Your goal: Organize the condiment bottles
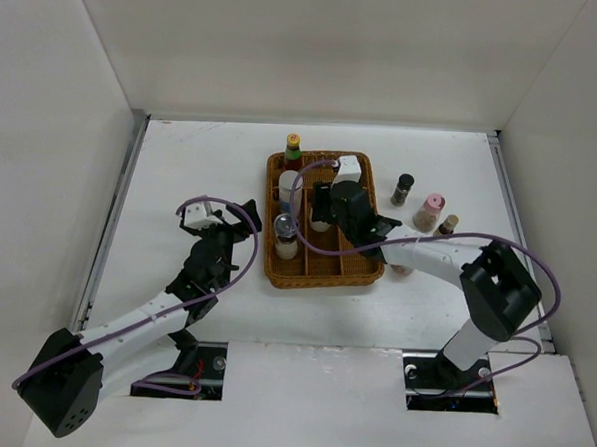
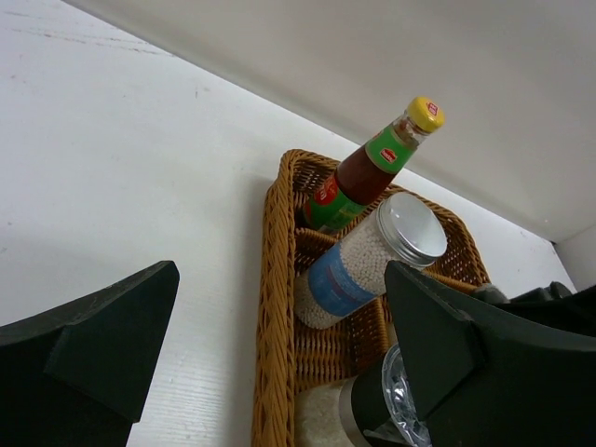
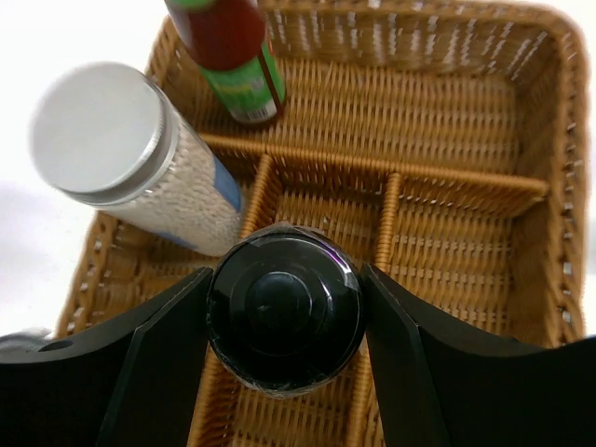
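The wicker tray holds a red sauce bottle with a yellow cap, a silver-lidded jar of white granules and a clear-topped grinder. My right gripper is over the tray's middle, shut on a black-capped bottle; its fingers press both sides of the cap. My left gripper is open and empty above the table just left of the tray. In the left wrist view the sauce bottle, the jar and the grinder show past the tray rim.
Four small bottles stand on the table right of the tray: a black-capped one, a pink-capped one, a tan-capped one and one partly under the right arm. White walls enclose the table on the left, back and right. The tray's right compartments show bare wicker.
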{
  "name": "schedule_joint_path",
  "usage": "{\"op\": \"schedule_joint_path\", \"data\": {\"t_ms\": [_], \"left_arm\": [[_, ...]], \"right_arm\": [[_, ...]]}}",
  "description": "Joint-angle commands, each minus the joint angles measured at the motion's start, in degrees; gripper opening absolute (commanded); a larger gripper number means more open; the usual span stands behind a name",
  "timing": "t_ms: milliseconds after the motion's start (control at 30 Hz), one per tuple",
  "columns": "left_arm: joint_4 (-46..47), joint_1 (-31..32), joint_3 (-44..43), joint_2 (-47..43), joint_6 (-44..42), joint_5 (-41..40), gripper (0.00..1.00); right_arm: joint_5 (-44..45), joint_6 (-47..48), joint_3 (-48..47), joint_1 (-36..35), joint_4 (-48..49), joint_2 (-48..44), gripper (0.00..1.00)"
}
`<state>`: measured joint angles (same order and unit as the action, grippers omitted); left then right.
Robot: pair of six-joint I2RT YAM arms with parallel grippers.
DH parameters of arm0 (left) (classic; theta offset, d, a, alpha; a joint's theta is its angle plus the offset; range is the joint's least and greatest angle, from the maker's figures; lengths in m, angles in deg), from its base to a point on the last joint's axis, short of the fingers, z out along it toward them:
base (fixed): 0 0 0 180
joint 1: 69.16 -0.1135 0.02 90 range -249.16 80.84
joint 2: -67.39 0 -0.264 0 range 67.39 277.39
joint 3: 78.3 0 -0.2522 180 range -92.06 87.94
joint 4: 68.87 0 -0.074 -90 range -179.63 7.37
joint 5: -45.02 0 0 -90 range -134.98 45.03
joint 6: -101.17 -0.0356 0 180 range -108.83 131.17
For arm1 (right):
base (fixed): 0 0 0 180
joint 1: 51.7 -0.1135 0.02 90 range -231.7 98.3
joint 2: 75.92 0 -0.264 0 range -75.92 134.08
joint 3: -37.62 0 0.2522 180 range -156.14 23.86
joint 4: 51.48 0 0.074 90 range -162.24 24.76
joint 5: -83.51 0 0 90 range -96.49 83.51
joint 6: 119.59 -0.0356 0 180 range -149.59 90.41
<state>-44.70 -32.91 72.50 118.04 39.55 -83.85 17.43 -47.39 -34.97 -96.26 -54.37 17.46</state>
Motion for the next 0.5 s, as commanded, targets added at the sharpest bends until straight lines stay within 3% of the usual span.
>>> {"op": "schedule_joint_path", "data": {"t_ms": [0, 167, 267, 467], "left_arm": [[2.76, -0.44, 0.41, -0.38, 1.15, -0.06, 0.95], [2.58, -0.52, 0.24, 0.15, 1.15, 0.29, 0.95], [3.02, -0.61, 0.15, 0.93, 1.15, 0.38, 0.95], [3.11, -0.26, -0.2, 2.08, 1.15, 0.73, 0.95]], "right_arm": [[-0.46, -0.48, -5.15, 0.83, 8.29, 1.27, 0.53], [0.07, -0.04, -5.86, 1.71, 9.52, 4.52, 0.58], [0.6, 0.05, -5.77, 1.89, 10.04, 4.79, 0.72], [0.86, 0.4, -0.61, 1.62, 9.61, -7.57, 0.92]]}}
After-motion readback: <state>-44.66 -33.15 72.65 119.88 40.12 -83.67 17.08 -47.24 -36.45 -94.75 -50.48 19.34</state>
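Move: The black-capped bottle is already in the right hand's grip, low over the basket's middle compartment; its spot on the compartment floor lies about 2 cm ahead and 10 cm below. The white-lidded jar stands 3 cm ahead and 7 cm left of the hand, the squat jar 7 cm left and 4 cm back, the sauce bottle 13 cm ahead and 7 cm left. From the left hand that spot is roughly 8 cm ahead, 22 cm right. The black-capped bottle is lowered by the right hand some 3 cm into the middle compartment, easing about 2 cm forward as it sinks, beside the white-lidded jar. The fingers then open from their grip on the cap, letting go, and the hand lifts nearly 4 cm straight up off it, the wrist hardly turning. ##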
